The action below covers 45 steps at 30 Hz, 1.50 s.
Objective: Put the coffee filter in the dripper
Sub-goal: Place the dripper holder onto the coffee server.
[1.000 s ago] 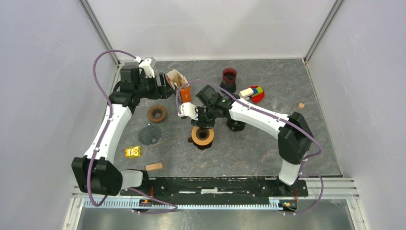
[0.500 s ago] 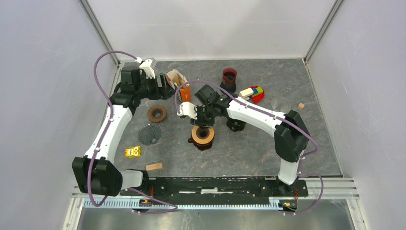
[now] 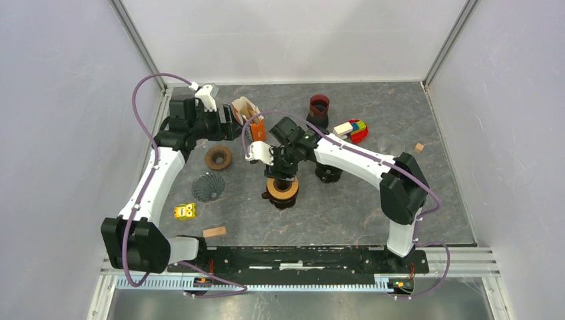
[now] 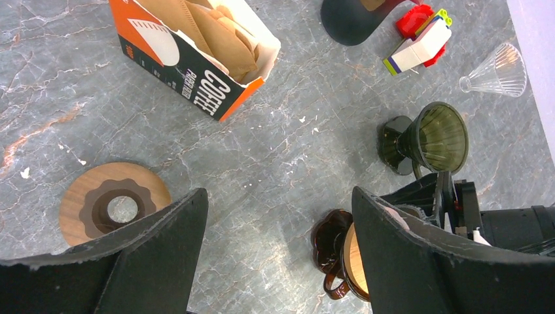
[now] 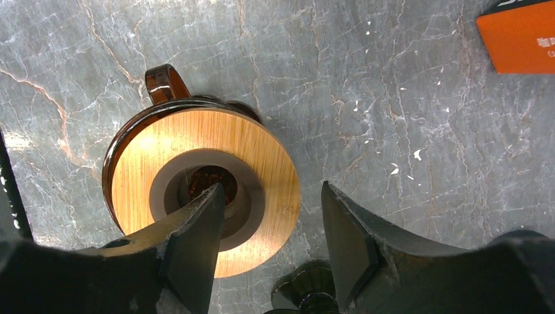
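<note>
The orange coffee filter box (image 3: 248,115) lies open at the back left, brown paper filters (image 4: 216,33) showing inside it. My left gripper (image 3: 228,125) hovers open just left of the box, with nothing between its fingers (image 4: 278,196). An amber glass dripper with a wooden collar (image 3: 280,193) stands mid-table. My right gripper (image 3: 284,170) hangs right above it, open and empty (image 5: 271,190). One of its fingertips is over the collar's centre hole (image 5: 209,180). No filter is in this dripper.
A loose wooden ring (image 3: 218,157) lies left of centre. Other drippers: dark ribbed (image 3: 208,187), smoky (image 3: 328,175), clear glass (image 3: 391,144). A dark red cup (image 3: 319,107) and toy blocks (image 3: 353,129) sit at the back; a yellow toy (image 3: 185,211) and wood block (image 3: 214,231) near left.
My right gripper's jaws have spread wider over the wood-collared dripper, and the arm has eased slightly back. The left arm has barely moved.
</note>
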Each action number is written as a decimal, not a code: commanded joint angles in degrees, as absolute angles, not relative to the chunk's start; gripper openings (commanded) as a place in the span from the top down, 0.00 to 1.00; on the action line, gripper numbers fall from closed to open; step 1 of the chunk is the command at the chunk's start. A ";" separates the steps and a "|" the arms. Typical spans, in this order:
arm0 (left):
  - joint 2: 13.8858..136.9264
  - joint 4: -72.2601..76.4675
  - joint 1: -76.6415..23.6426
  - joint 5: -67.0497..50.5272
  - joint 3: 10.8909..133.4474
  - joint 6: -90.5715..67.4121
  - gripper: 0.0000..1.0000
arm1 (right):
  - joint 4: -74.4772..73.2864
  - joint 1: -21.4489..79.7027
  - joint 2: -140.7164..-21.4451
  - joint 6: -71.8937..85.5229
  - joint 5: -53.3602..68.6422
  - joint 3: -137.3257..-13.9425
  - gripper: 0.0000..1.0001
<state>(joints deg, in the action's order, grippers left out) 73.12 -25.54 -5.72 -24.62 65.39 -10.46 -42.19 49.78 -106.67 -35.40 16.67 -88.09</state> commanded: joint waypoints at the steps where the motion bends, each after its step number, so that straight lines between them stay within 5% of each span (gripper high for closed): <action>1: 71.24 -22.76 -5.44 -26.13 65.13 -11.83 0.13 | -42.45 49.83 -104.98 -35.67 16.98 -91.23 0.38; 11: 72.09 -22.40 -5.40 -26.45 64.95 -11.60 0.13 | -40.81 50.01 -102.40 -35.78 17.26 -87.01 0.37; 28: 72.17 -21.62 -5.38 -26.81 64.34 -11.78 0.13 | -37.51 53.79 -101.34 -36.75 10.65 -82.45 0.13; 45: 72.19 -21.43 -5.45 -26.66 64.29 -11.31 0.13 | -38.43 53.98 -99.70 -37.09 7.47 -85.17 0.10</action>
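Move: The dripper holder lies just under the right fingertips, its middle about 3 cm back and 1 cm down. It is already released, resting a little askew on the coffee server, whose middle is some 6 cm below the hand and 3 cm back. The green dripper stands about 15 cm to the right and 6 cm ahead, the filter box some 19 cm ahead and 10 cm left. From the left hand the holder is roughly 14 cm back, 14 cm right and 13 cm down. Keep the right gripper at the dripper holder, one finger over its central opening and the other outside its front edge. Lift barely half a centimetre, then ease back about 2 cm and down about 1 cm while opening the fingers nearly fully, nudging the holder back on the coffee server; finally come slightly forward and up again, tipping the fingertips outward some 5 degrees. ##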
